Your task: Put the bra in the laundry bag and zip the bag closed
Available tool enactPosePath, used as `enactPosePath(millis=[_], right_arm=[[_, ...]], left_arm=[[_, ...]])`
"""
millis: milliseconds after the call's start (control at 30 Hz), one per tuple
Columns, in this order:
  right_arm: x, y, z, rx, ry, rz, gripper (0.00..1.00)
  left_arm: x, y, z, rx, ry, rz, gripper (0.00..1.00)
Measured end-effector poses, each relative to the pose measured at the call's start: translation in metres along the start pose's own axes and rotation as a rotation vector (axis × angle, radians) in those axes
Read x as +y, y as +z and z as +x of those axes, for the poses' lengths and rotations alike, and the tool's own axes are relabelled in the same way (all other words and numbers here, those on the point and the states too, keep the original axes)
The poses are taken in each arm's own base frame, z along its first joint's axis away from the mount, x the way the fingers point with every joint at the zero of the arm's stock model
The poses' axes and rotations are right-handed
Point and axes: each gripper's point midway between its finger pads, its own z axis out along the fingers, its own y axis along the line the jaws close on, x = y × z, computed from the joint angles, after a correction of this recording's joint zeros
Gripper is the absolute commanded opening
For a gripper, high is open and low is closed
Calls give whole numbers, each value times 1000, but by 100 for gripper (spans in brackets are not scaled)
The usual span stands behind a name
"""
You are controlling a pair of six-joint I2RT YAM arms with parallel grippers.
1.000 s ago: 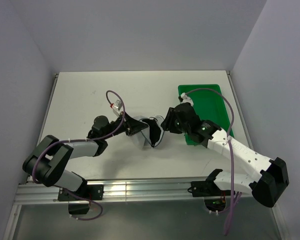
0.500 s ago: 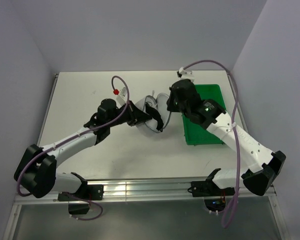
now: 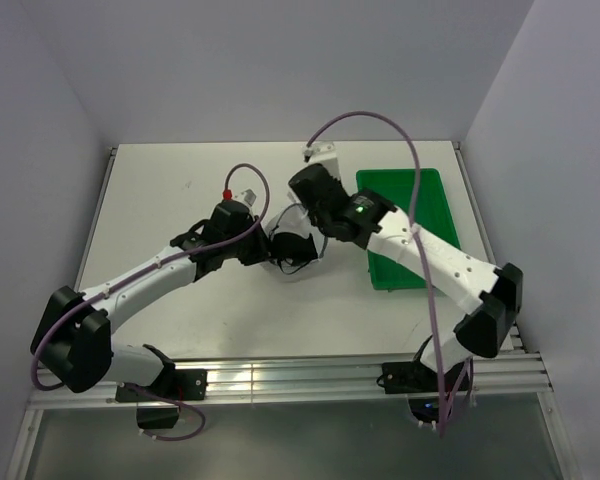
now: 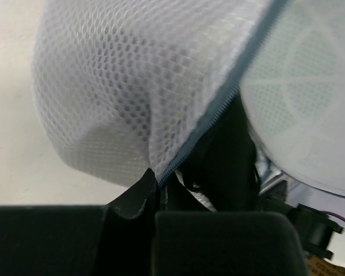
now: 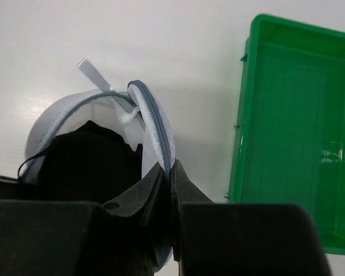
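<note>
The pale mesh laundry bag [image 3: 292, 228] is held up open between both grippers at the table's middle. The black bra [image 3: 292, 248] sits inside its mouth, also seen in the right wrist view [image 5: 83, 167] and the left wrist view [image 4: 227, 155]. My left gripper [image 3: 263, 250] is shut on the bag's zipper edge [image 4: 187, 152] from the left. My right gripper [image 3: 310, 212] is shut on the zipper edge [image 5: 155, 135] at the bag's far side. A white pull tab [image 5: 95, 73] sticks out of the bag's rim.
A green plastic tray [image 3: 410, 225] lies to the right of the bag, under the right arm; it also shows in the right wrist view [image 5: 293, 126]. The white table [image 3: 160, 210] extends left and behind. Grey walls close in on the left, right and far sides.
The bag has stayed near the table's middle. The right arm swung left over the bag; the bra now sits deeper in the opening.
</note>
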Motion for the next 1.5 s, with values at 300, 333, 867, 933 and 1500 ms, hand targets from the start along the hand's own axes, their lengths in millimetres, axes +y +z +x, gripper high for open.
enactPosePath(millis=[300, 333, 867, 933, 1500], right_arm=[[53, 27, 62, 114, -160, 4, 44], [59, 24, 61, 109, -150, -17, 47], [21, -46, 13, -21, 231, -179, 70], [-5, -47, 23, -19, 297, -160, 70], [20, 15, 168, 265, 475, -308, 69]], left_arm=[[24, 8, 16, 63, 12, -91, 0], [24, 8, 16, 63, 12, -91, 0], [23, 3, 23, 98, -36, -21, 0], [22, 1, 23, 106, -59, 10, 0], [33, -4, 44, 216, -237, 180, 0]])
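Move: The bag's mouth, with the black bra bunched in it, lies about 15 cm below the right hand, some 5 cm back and 4 cm to its left; that hand still pinches the bag's raised flap by its zip edge. The rim corner gripped by the left hand is roughly 10 cm left of the right hand and 7 cm back. The green tray's middle is about 20 cm right and 3 cm ahead. From the left hand, the mouth is some 6 cm right and 2 cm ahead. The bag's flap is carried left and down about 7 cm each way by the right hand, towards the left hand's grip, and let go as the fingers open wide. The emptied right hand rises, swings back to the right, then sinks some 16 cm and draws back, coming down beside the bag's right rim. The left hand keeps its pinch on the zip rim, sinking and drawing back about 4 cm as it tilts. ##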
